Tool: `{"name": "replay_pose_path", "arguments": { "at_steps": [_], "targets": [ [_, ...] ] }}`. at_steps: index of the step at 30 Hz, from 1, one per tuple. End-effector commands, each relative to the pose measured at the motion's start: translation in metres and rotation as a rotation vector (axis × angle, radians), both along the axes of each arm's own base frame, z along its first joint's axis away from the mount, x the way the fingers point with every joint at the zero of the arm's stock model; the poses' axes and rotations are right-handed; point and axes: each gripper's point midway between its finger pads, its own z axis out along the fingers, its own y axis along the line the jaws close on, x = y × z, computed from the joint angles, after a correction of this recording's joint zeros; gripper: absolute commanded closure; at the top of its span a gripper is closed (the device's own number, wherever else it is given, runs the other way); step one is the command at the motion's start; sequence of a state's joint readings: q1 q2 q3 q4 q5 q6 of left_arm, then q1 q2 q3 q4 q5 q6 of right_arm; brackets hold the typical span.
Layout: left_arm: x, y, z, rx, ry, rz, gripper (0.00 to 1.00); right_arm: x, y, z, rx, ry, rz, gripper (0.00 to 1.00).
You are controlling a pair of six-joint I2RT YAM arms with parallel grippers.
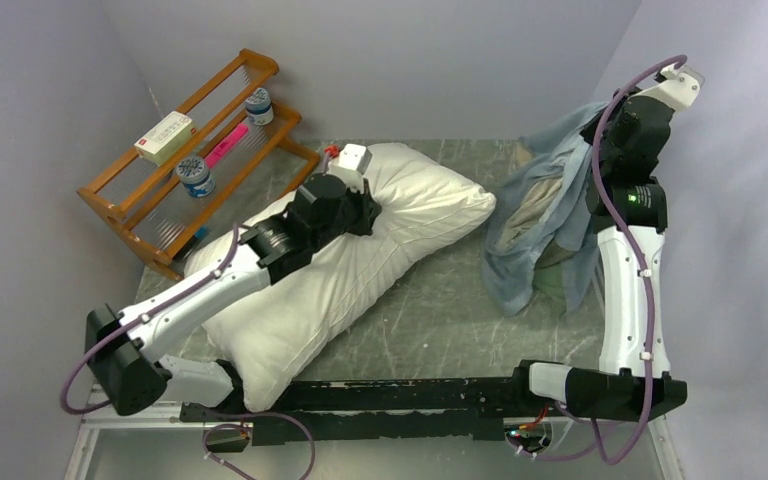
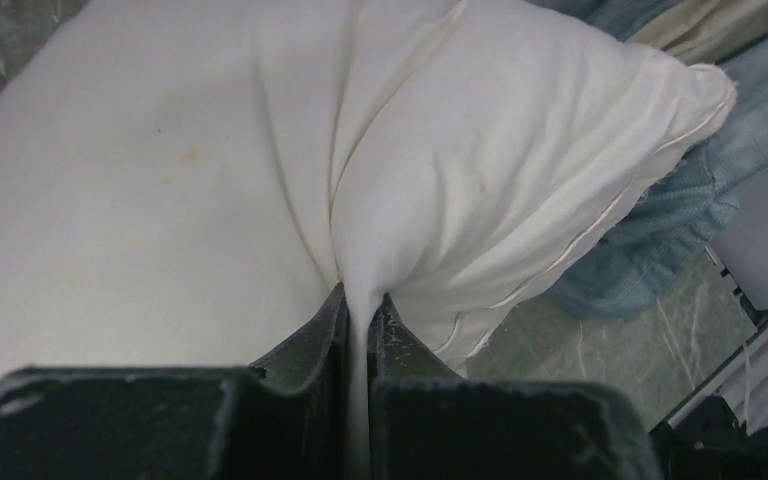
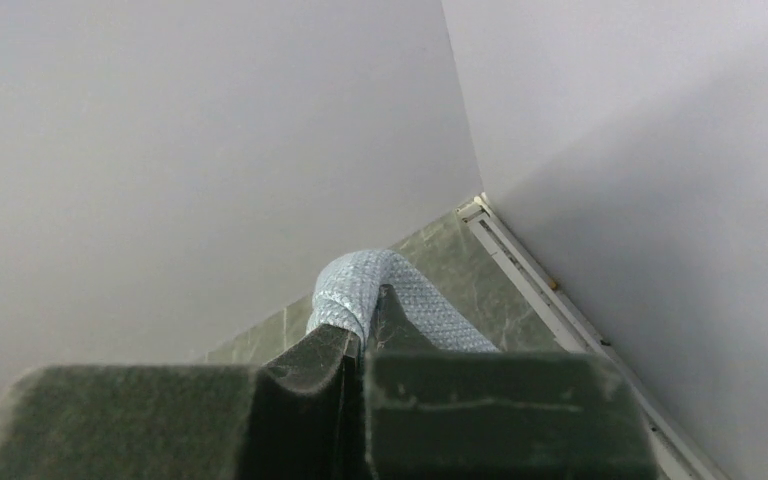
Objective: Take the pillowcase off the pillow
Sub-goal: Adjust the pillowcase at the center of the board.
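Observation:
The plump white pillow [image 1: 360, 255] lies bare and slantwise on the table's left half. On top of it my left gripper [image 1: 368, 212] is shut on a pinched fold of its white cloth; that grip [image 2: 363, 300] shows close up in the left wrist view, with the pillow [image 2: 160, 200] filling the frame. The blue-grey pillowcase [image 1: 545, 215] hangs from my right gripper, to the right of the pillow, with beige lining showing, and its lower end rests on the table. My right gripper [image 3: 368, 318] is raised high by the right wall, shut on a bunched edge of the pillowcase [image 3: 370, 285].
A wooden two-tier rack [image 1: 200, 160] stands at the back left with a white box [image 1: 163, 137], two small jars [image 1: 197, 176] and a pink item. The green marbled tabletop [image 1: 440, 300] shows between pillow and pillowcase. Grey walls enclose the left, back and right.

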State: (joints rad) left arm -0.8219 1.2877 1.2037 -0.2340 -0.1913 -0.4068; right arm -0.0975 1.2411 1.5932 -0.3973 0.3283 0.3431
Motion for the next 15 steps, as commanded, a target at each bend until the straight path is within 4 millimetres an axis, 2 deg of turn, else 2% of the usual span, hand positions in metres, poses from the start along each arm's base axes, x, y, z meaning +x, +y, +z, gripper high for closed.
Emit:
{"name": "replay_pose_path", "arguments": {
  "at_steps": [1, 3, 5, 7, 8, 11, 12, 15],
  "targets": [
    [0.029, -0.013, 0.104, -0.195, -0.220, 0.041, 0.95, -0.023, 0.007, 0.031, -0.034, -0.054, 0.040, 1.00],
    [0.038, -0.020, 0.109, -0.201, -0.231, 0.049, 0.95, -0.030, 0.017, 0.023, -0.009, -0.054, 0.087, 1.00],
    [0.046, -0.027, 0.113, -0.209, -0.243, 0.058, 0.95, -0.037, 0.028, 0.006, 0.041, -0.049, 0.136, 1.00],
    [0.055, -0.036, 0.107, -0.196, -0.234, 0.054, 0.95, -0.043, 0.039, -0.020, 0.101, -0.031, 0.177, 1.00],
    [0.058, -0.043, 0.102, -0.188, -0.222, 0.041, 0.95, -0.045, 0.044, -0.042, 0.133, -0.007, 0.196, 1.00],
    [0.060, -0.057, 0.080, -0.186, -0.178, 0.004, 0.95, -0.055, 0.063, -0.086, 0.207, 0.057, 0.264, 1.00],
    [0.058, -0.059, 0.070, -0.183, -0.156, -0.007, 0.95, -0.059, 0.074, -0.101, 0.218, 0.088, 0.298, 1.00],
    [0.051, -0.064, 0.059, -0.216, -0.140, -0.044, 0.95, -0.076, 0.107, -0.143, 0.266, 0.184, 0.418, 1.00]
  ]
}}
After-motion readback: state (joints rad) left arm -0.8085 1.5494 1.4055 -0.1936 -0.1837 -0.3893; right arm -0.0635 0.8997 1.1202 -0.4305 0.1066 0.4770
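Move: The right hand holds the pillowcase high by one end; the bare patch of board it is being brought to lies about 42 cm below, 6 cm nearer the base and 8 cm left. The pillow's right tip is roughly 16 cm left of this hand and 4 cm farther out, 36 cm down. The left hand grips a fold of the pillow, whose middle lies about 7 cm back, 6 cm left and 15 cm below; the board's centre is some 7 cm ahead, 4 cm right and 27 cm below. Down, back and to the left swings the right hand after a near-level start, sinking about 11 cm with increasing speed towards the board beside the pillow's tip. It turns counter-clockwise, fingertips dipping a little, and keeps its pinch on the pillowcase. The left hand, still gripping the pillow fold, draws it forward and right about 7 cm, almost level and slowing. ##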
